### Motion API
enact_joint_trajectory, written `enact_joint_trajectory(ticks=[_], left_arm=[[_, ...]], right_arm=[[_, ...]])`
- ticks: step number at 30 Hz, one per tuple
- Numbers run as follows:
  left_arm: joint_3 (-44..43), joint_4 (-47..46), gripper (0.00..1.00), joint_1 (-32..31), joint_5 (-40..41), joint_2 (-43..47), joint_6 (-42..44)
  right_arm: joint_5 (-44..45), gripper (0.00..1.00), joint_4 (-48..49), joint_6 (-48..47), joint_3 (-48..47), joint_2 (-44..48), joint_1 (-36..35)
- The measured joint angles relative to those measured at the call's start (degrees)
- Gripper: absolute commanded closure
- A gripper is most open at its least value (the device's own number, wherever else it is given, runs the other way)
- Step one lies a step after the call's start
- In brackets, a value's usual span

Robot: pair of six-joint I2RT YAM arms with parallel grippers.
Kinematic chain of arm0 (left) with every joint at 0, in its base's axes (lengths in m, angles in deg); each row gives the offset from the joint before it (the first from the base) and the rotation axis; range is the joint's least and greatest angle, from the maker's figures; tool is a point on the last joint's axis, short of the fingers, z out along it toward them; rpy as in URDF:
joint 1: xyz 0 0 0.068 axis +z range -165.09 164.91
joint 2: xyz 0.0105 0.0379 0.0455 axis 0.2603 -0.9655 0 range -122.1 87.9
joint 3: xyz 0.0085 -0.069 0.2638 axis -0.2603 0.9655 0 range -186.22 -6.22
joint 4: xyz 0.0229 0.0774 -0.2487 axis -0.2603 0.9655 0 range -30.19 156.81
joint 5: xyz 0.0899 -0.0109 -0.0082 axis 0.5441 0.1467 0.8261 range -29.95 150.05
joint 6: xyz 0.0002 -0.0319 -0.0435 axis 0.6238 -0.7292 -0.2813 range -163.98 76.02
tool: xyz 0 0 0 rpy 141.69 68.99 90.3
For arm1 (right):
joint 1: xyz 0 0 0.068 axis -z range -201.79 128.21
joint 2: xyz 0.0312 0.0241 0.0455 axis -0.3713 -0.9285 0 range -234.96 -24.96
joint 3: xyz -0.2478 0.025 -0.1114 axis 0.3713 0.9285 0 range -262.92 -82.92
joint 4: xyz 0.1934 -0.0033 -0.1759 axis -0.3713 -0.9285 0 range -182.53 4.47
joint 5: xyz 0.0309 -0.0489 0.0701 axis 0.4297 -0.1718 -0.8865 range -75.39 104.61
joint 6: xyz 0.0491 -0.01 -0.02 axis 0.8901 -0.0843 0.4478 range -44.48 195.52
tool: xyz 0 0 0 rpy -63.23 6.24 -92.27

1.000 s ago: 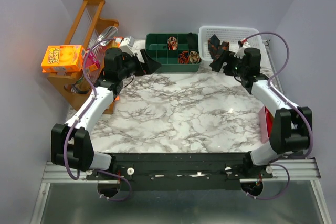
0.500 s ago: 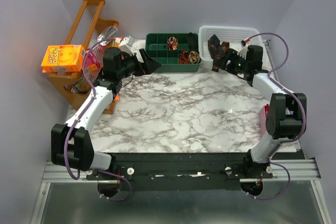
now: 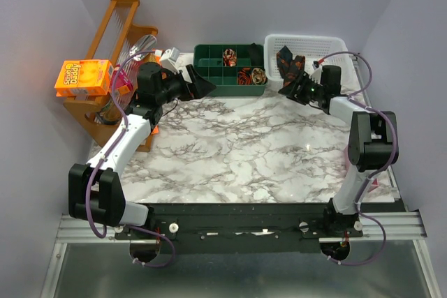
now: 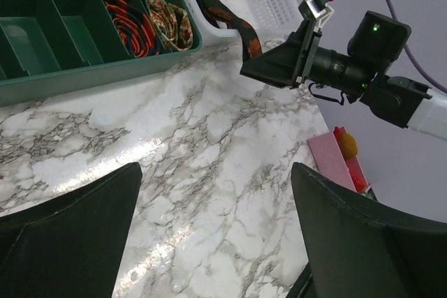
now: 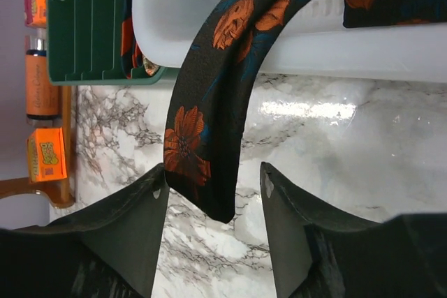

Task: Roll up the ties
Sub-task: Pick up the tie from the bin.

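A dark tie (image 5: 209,137) with orange flowers hangs over the front wall of the white basket (image 5: 335,50), its tip just above the marble. My right gripper (image 5: 213,183) is open around that tip; the fabric lies against the left finger, with a gap to the right one. From above, the right gripper (image 3: 293,87) sits at the basket's (image 3: 328,41) front left corner, by the tie (image 3: 288,61). Rolled ties (image 4: 133,22) lie in the green tray (image 3: 209,54). My left gripper (image 3: 202,83) hovers open and empty over the marble, in front of the tray.
A wooden rack (image 3: 115,33) and an orange box (image 3: 84,76) stand at the far left. A pink and red object (image 4: 339,158) lies near the table's right edge. More dark fabric lies in the basket.
My right arm has come down at the basket's front, and its jaws have narrowed around the hanging tie's tip. The left arm has not moved.
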Motion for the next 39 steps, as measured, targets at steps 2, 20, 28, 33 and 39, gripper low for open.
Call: enact_joint_trajectory(ticks=[2, 20, 28, 33, 39], left_arm=[[0.0, -0.4, 0.01, 0.0, -0.3, 0.0, -0.2], [0.4, -2.5, 0.01, 0.0, -1.5, 0.0, -1.5], [0.4, -2.9, 0.02, 0.0, -2.4, 0.0, -2.0], [0.6, -3.0, 0.02, 0.0, -2.4, 0.0, -2.3], [1.1, -3.1, 0.01, 0.0, -2.4, 0.0, -2.5]], right_arm=[[-0.8, 0.38, 1.7, 1.1, 0.0, -0.2, 0.0], [-3.2, 0.54, 9.4, 6.8, -0.2, -2.1, 3.1], [-5.6, 0.72, 15.4, 10.3, -0.5, -5.9, 3.2], [-7.6, 0.97, 16.9, 11.7, -0.6, -7.0, 3.2], [-9.0, 0.99, 17.8, 12.5, 0.2, -6.0, 3.2]])
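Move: The tie end hanging over the bin's front rim is almost between my right fingers: about 3 cm ahead of the hand point, level with it sideways and in height. The bin's middle is about 13 cm ahead, 8 cm to the right and 3 cm lower; the green tray's is about 9 cm ahead, 18 cm to the left and 5 cm lower. From my left hand the tie end is roughly 12 cm ahead, 28 cm right and 17 cm down. With my right hand I work forward about 3 cm towards the bin's rim, rising a couple of centimetres, swinging a little right, then sinking back as the fingers narrow around the hanging tie. I roll the hand's left side up by over 10 degrees, shut the fingertips on the tie, and ease slightly up and back with the pinch made. ##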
